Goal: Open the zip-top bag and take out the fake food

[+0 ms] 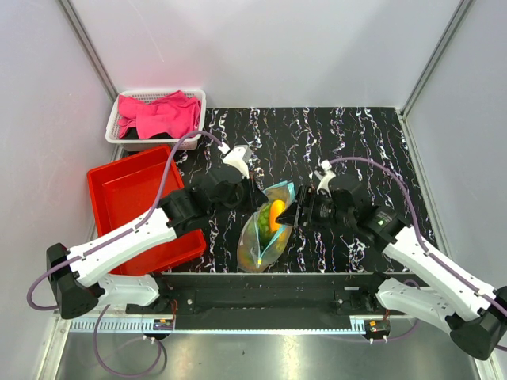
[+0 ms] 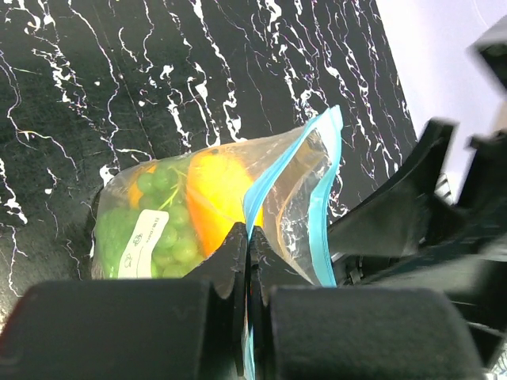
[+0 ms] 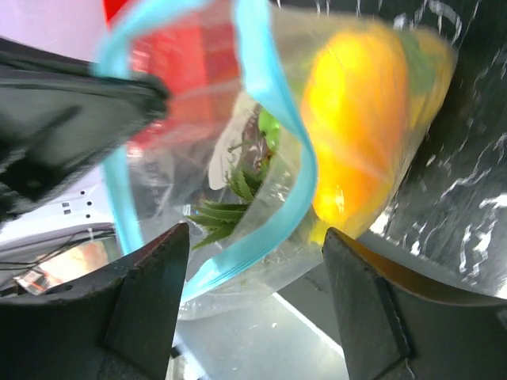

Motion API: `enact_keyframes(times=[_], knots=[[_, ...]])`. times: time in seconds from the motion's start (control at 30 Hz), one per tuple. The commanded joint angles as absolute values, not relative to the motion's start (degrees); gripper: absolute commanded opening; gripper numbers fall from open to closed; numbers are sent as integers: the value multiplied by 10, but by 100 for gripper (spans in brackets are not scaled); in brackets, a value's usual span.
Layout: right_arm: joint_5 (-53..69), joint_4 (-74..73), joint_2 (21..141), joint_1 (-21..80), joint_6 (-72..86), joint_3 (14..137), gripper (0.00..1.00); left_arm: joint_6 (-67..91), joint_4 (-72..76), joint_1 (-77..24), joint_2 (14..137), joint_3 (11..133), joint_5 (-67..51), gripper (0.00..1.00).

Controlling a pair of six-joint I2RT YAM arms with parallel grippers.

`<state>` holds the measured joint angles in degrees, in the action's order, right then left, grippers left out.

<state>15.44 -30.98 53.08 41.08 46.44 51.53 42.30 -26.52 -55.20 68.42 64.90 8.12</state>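
The clear zip-top bag [image 1: 264,233] lies mid-table with its mouth raised and gaping. My left gripper [image 2: 248,241] is shut on one side of the light blue zip strip [image 2: 321,198]; in the top view it sits at the bag's upper left [image 1: 255,198]. My right gripper [image 3: 253,245] stands open at the bag's right [image 1: 291,218], with the other side of the strip [image 3: 277,111] loose between its fingers. Inside the bag is fake food: a yellow-orange piece [image 3: 356,119], green grapes [image 2: 162,229] and a green leafy piece [image 3: 226,206]. A white label [image 2: 142,241] shows on the bag.
A red tray [image 1: 127,198] lies left of the bag, partly under my left arm. A white basket [image 1: 119,131] holding a pink cloth [image 1: 162,115] stands at the back left. Grey walls close in the black marbled table [image 1: 356,142] on three sides.
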Motion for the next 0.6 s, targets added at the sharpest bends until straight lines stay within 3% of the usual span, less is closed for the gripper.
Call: enact_keyframes(times=[0.0, 0.2, 0.37, 0.43, 0.47, 0.57], knots=[[132, -263, 532, 434, 557, 489, 75, 428, -229, -556, 681, 673, 98, 0], [101, -249, 547, 462, 598, 493, 70, 432, -227, -563, 679, 664, 100, 0], [82, -254, 536, 472, 593, 489, 44, 428, -227, -564, 675, 665, 99, 0], [69, -257, 527, 472, 588, 484, 39, 426, -227, -564, 673, 669, 98, 0], [62, -257, 526, 472, 578, 483, 27, 425, -228, -564, 673, 674, 96, 0], [51, -265, 523, 473, 551, 489, 7, 420, -229, -564, 678, 684, 91, 0]])
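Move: The right side of the bag's blue-edged mouth hangs just off the open right fingers, about 2 cm to their left, 1 cm back and 1 cm below. The yellow fake food is roughly 3 cm ahead of the right hand, 3 cm left and 6 cm lower; the grapes are level fore-and-aft, 6 cm left and 8 cm down. From the left gripper, already holding the opposite rim, the right rim lies about 5 cm back, 5 cm right and 2 cm down. Dip the open right gripper about 2 cm and ease it some 2 cm left onto the bag's right rim, tipping the fingers slightly downward as they arrive. Then close them nearly shut so the blue zip edge is pinched between the tips. Keep the left gripper shut on the other rim and practically still. ##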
